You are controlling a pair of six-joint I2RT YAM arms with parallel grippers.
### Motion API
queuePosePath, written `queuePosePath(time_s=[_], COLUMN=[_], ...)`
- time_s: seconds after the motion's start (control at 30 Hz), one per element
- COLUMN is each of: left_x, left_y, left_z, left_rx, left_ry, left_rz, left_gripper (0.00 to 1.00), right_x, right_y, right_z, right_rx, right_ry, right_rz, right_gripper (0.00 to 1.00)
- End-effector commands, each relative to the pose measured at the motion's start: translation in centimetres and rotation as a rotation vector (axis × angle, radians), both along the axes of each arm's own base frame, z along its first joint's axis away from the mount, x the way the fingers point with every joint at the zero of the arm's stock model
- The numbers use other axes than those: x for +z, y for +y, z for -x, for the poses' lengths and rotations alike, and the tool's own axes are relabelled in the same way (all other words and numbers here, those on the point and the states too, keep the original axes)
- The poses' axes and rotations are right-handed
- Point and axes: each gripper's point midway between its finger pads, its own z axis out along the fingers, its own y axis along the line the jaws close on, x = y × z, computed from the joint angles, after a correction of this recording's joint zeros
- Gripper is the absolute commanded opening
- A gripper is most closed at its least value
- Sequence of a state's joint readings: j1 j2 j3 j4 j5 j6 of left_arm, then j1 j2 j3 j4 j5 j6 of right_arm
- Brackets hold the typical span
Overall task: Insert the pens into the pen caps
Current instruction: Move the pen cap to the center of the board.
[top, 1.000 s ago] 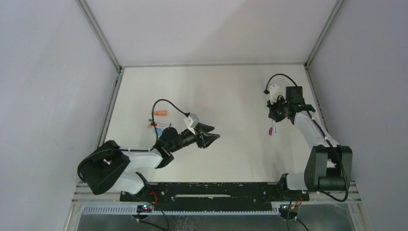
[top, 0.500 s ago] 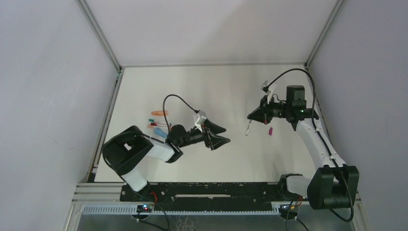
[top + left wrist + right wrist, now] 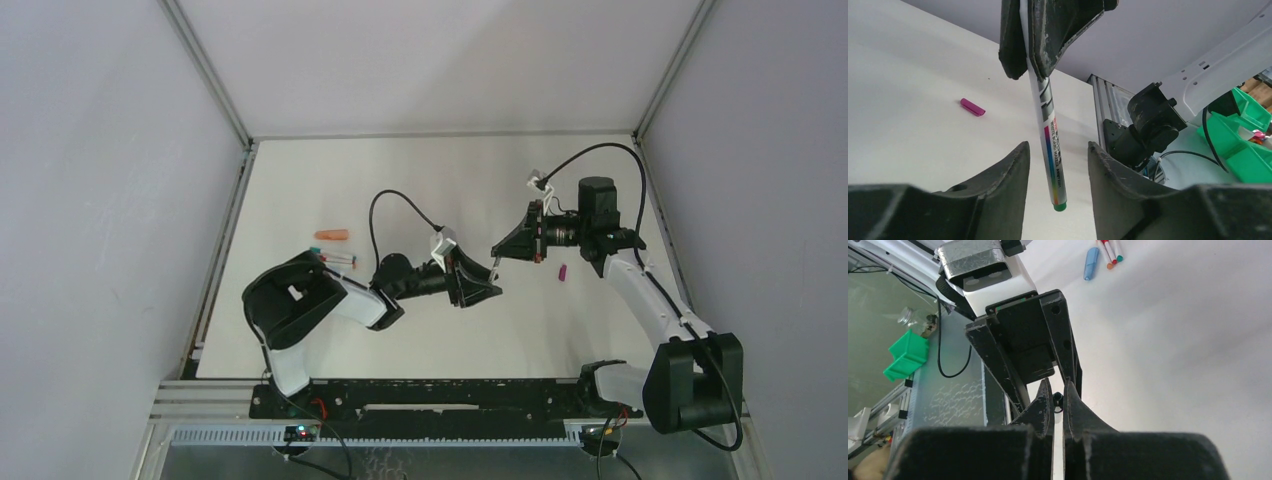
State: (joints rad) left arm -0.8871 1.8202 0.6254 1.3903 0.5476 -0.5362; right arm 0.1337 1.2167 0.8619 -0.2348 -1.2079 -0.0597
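Observation:
My right gripper (image 3: 497, 250) is shut on a white-barrelled pen (image 3: 1050, 135) with a rainbow stripe and a green end, which hangs downward above the table. My left gripper (image 3: 1057, 150) is open, one finger on each side of the pen's lower part, with gaps on both sides. In the right wrist view the pen (image 3: 1058, 399) shows end-on between my shut right gripper (image 3: 1057, 387), and the left gripper (image 3: 1023, 350) faces it. A magenta pen cap (image 3: 972, 107) lies on the table beyond. Other pens (image 3: 340, 258) and an orange marker (image 3: 332, 236) lie at the left.
A light blue marker (image 3: 1091, 263) lies beside the pens (image 3: 1108, 250) on the white table (image 3: 440, 180). The magenta cap (image 3: 563, 272) sits to the right of both grippers. Grey walls close in the table on three sides.
Both arms have swung toward the table's middle. The right gripper carried the pen leftward, the left gripper moved right, and the pen now hangs between the left fingers.

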Motion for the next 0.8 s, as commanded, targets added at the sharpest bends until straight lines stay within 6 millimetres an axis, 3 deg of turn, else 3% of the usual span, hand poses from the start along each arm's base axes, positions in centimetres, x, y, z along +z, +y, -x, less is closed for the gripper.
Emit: queuePosePath(time_s=[0.0,0.13,0.2,0.27,0.3,0.4,0.43,0.6,0.67,0.7,0.77], left_x=[1.7,1.7,1.8,1.7,1.7,1.3,1.1,0.4,0.3,0.4,0.4], left_y=[-1.0,-1.1,-1.1,-1.0,-0.9,0.0,0.4,3.3,4.5,5.0,5.9], left_z=[0.1,0.3,0.3,0.3,0.2,-0.8,-1.1,-2.6,-2.8,-2.8,-2.9], left_rx=[-0.039,-0.053,-0.058,-0.052,-0.043,0.009,0.030,0.155,0.202,0.221,0.256], left_ry=[-0.025,-0.016,-0.019,-0.019,-0.018,-0.007,-0.005,-0.017,-0.039,-0.055,-0.079], left_rz=[0.046,0.042,0.044,0.043,0.040,0.027,0.023,0.000,-0.013,-0.015,-0.024], left_gripper=[0.44,0.22,0.05,0.00,0.00,0.00,0.00,0.00,0.00,0.00,0.00], right_x=[1.1,0.7,0.5,0.4,0.5,1.1,1.5,3.5,2.6,1.1,-2.1], right_y=[0.7,0.9,0.9,0.9,0.9,0.2,-0.3,-5.3,-7.2,-7.9,-9.7], right_z=[0.6,0.6,0.6,0.7,0.7,0.5,0.3,-0.8,-0.7,0.2,1.2], right_rx=[0.039,0.047,0.047,0.048,0.047,0.043,0.032,-0.100,-0.100,-0.037,0.146], right_ry=[-0.001,0.008,0.010,0.008,0.009,-0.073,-0.112,-0.365,-0.532,-0.613,-0.792], right_rz=[-0.051,-0.045,-0.041,-0.038,-0.037,-0.013,0.009,0.141,0.271,0.361,0.570], right_gripper=[0.00,0.00,0.00,0.00,0.06,0.42,0.49,0.68,0.83,0.90,0.90])
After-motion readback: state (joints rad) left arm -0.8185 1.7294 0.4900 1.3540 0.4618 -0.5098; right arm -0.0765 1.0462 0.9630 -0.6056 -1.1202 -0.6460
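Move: The pen, still held by the right fingers, hangs with its lower end between the left hand's open fingers. Its middle is about 3 cm above the left hand and 1 cm ahead, level sideways; from the right hand it is roughly 3 cm below and 1 cm back, level sideways. The magenta pen cap lies on the board about 9 cm ahead of the right hand, 16 cm to its right and 21 cm below; from the left hand it is some 12 cm ahead, 16 cm right and 17 cm below. The pen is pinched near its lower, green-ended part as the left fingers close with that hand almost still; only then do the right fingers open wide and let go. The right hand backs off to the right about 7 cm, rising a little and tipping down some 25 degrees, while the left carries the pen about 5 cm left, slightly forward and down. ##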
